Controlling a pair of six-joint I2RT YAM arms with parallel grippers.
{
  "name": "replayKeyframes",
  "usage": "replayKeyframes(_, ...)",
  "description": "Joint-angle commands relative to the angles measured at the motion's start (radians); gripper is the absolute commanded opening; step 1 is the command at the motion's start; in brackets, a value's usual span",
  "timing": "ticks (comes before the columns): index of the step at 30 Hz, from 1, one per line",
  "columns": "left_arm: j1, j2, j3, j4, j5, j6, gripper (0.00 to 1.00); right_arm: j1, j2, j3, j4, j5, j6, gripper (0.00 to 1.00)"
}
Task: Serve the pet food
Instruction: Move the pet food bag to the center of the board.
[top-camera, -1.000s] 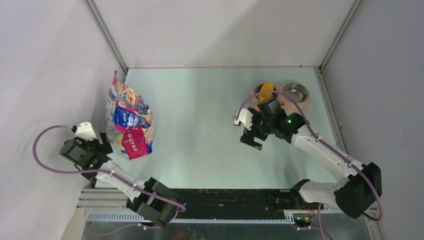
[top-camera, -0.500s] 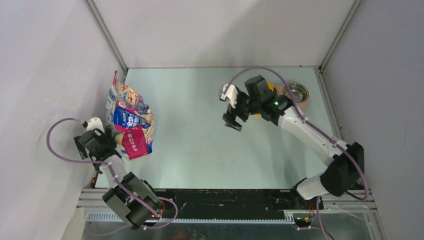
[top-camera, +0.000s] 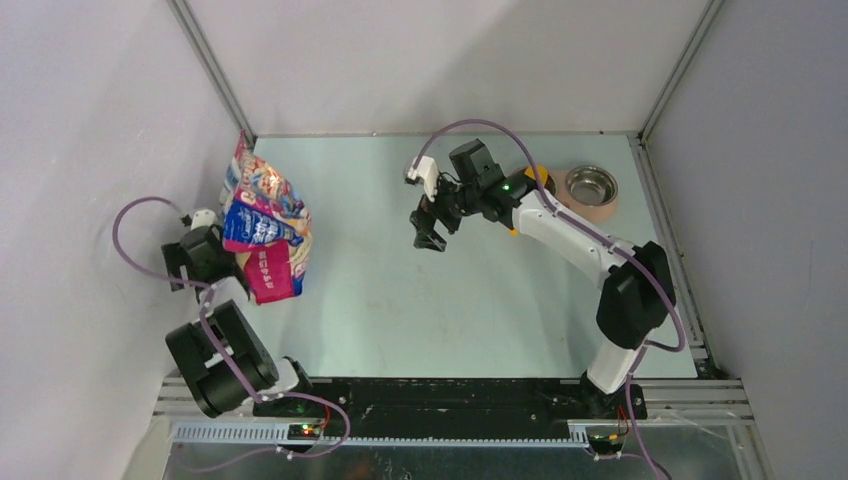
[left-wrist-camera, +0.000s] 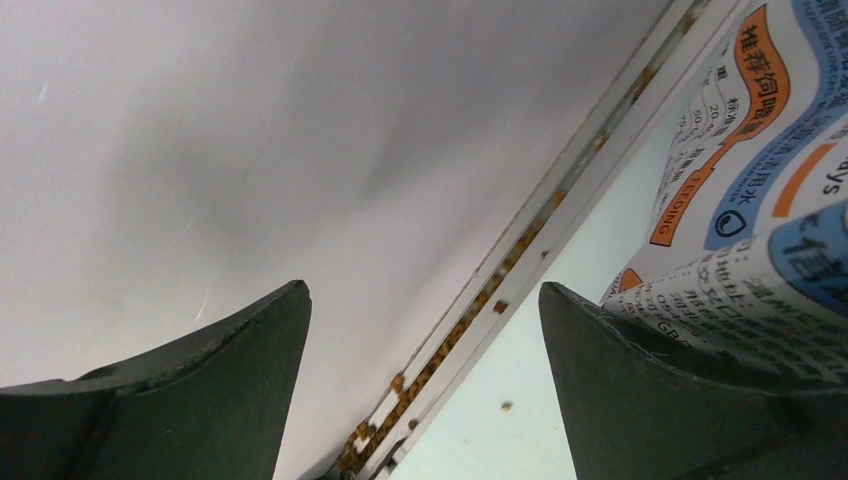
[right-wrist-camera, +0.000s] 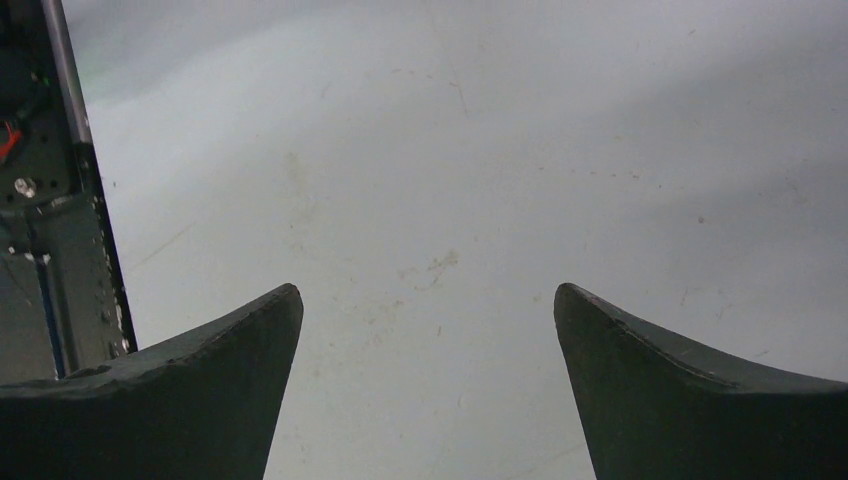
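The glossy pink-and-blue bag stands crumpled by the left wall; its printed side fills the right of the left wrist view. Loose brown pellets of pet food lie in the rail at the foot of that wall, and one pellet sits on the table. My left gripper is at the bag's left edge, open, with nothing between its fingers; the bag leans on the outside of its right finger. My right gripper hangs open over bare table at mid-field.
A steel bowl sits in a pink stand at the back right. A yellow scoop lies beside it, partly hidden by the right arm. The enclosure's walls close in on three sides. The black strip along the table's front edge shows at the right wrist view's left edge.
The right gripper has swung left, away from the bowls, out over the middle of the table. The left arm has turned in to the bag's left edge, and the bag has shifted up and right.
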Motion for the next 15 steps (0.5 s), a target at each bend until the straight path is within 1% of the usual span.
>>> replayKeyframes(1,-0.179,0.119,0.078,0.035,-0.015,-0.056,0.93,-0.040,0.066,0.107,0.066,-0.060,0.112,1.00)
replayKeyframes(9,-0.336,0.297,0.233,0.004,-0.093,-0.070,0.93,-0.099,0.208,0.268,0.049,-0.118,0.242,1.00)
replayKeyframes(11,-0.377,0.338,0.260,0.023,-0.117,-0.056,0.93,-0.112,0.239,0.307,0.042,-0.130,0.271,1.00)
replayKeyframes(13,-0.413,0.370,0.277,0.060,-0.175,-0.024,0.93,-0.124,0.269,0.349,0.031,-0.141,0.298,1.00)
replayKeyframes(15,-0.434,0.385,0.320,0.029,-0.204,-0.020,0.92,-0.132,0.296,0.389,0.012,-0.151,0.316,0.99)
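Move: The bag stands against the outer side of the left hand's right-hand finger; its middle lies about 19 cm to that hand's right, 5 cm ahead and 3 cm above. From the right hand, the bag is level fore and aft, some 33 cm to the left and 5 cm lower. Also from the right hand, the yellow scoop is about 25 cm right and 15 cm ahead, and the empty steel bowl some 38 cm right and 17 cm ahead, both roughly 17 cm lower. The left hand keeps the outer side of its open right-hand finger against the bag and pushes it along, steadily forward about 11 cm and some 4 cm right, off the side wall. The right hand, wide open and empty, sweeps forward about 8 cm while its wrist turns some 15 degrees, swinging the fingers forward and up a little. ##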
